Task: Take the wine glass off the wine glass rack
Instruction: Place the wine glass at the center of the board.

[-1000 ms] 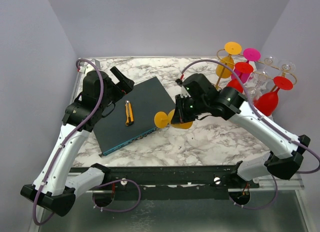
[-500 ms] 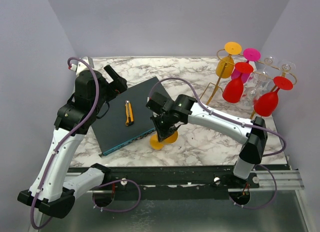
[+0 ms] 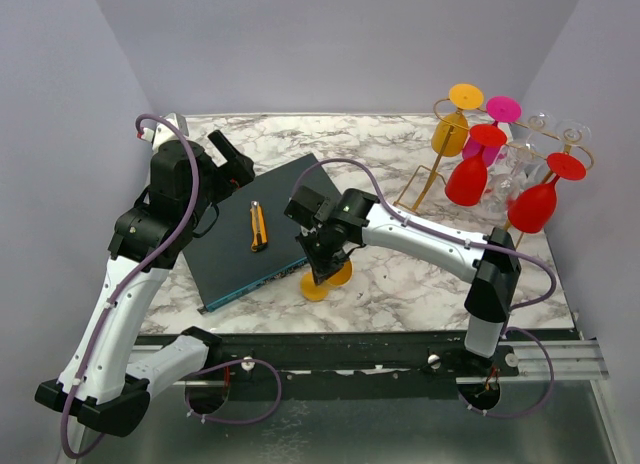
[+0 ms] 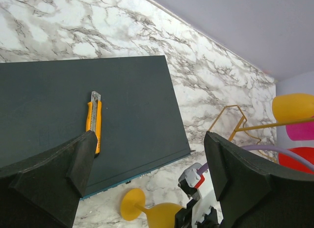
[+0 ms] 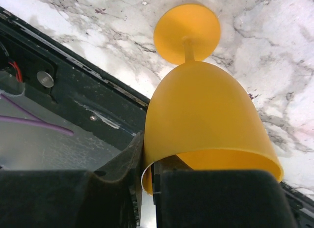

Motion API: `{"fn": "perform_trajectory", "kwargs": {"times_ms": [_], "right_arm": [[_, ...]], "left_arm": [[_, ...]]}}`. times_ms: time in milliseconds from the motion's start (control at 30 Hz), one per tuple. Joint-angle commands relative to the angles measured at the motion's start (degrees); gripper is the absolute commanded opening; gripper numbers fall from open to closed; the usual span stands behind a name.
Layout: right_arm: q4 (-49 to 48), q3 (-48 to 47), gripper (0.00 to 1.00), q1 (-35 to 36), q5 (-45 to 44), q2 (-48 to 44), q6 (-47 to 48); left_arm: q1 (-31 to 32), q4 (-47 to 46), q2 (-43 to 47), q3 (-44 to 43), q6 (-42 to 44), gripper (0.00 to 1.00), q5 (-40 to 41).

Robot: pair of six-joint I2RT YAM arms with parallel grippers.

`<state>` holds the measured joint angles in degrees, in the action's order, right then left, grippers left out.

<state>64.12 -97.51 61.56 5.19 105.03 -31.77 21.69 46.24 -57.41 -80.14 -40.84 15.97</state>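
Note:
A yellow wine glass (image 3: 322,284) stands on its foot on the marble near the front, just off the dark mat's corner. My right gripper (image 3: 326,260) is above it, its fingers pinching the bowl's rim, one inside and one outside. The right wrist view looks down the yellow wine glass (image 5: 206,120) to its foot, with the right gripper (image 5: 149,164) on the rim. The gold wine glass rack (image 3: 428,176) stands at the back right with several coloured and clear glasses hanging on it. My left gripper (image 3: 230,159) hovers open over the mat's far end, holding nothing.
A dark mat (image 3: 240,249) lies left of centre with an orange utility knife (image 3: 259,227) on it, and that knife (image 4: 94,121) also shows in the left wrist view. The table's black front rail (image 3: 330,349) runs just in front of the glass.
My right arm moved down, slightly left and toward the front with the yellow glass, setting it on its foot. The left arm shifted slightly left earlier, then stayed.

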Motion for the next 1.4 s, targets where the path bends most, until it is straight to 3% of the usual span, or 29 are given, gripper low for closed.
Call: {"fn": "perform_trajectory", "kwargs": {"times_ms": [0, 133, 267, 1100, 1367], "right_arm": [[1.5, -2.4, 0.18, 0.5, -0.9, 0.7, 0.7], [1.4, -3.7, 0.33, 0.8, -0.9, 0.6, 0.4], [1.1, -5.3, 0.4, 1.0, -0.8, 0.5, 0.2], [-0.2, -8.4, 0.54, 1.8, 0.4, -5.9, -2.0], [0.8, -11.6, 0.61, 1.8, -6.9, -11.1, -3.7]], "left_arm": [[-0.4, 0.4, 0.8, -0.8, 0.6, 0.99, 0.8], [-0.3, 0.3, 0.8, -0.5, 0.5, 0.99, 0.7], [-0.4, 0.1, 0.9, -0.2, 0.4, 0.99, 0.6], [-0.3, 0.1, 1.6, 0.4, -0.4, 0.99, -1.1], [-0.3, 0.1, 1.5, 0.2, -0.6, 0.99, -2.1]]}}
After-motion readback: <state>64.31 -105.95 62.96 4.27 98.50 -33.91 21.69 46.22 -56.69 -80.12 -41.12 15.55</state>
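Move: My right fingers still have the tilted yellow wine glass by its rim, its middle about 3 cm ahead, 2 cm to the right and 6 cm below. The board's middle is some 18 cm ahead, 14 cm to the left and 14 cm below, with the orange cutter on it at nearly the same spot. From my idle left hand the glass lies about 11 cm back, 18 cm to the right and 27 cm below. I let go of the rim with my right fingers, opening them from nearly shut to a little over half. As they open I ease up and about 2 cm to the left, then pull away straight up, faster and faster, to about 9 cm above where I began, my fingertips tilting some 15 degrees towards the left. ##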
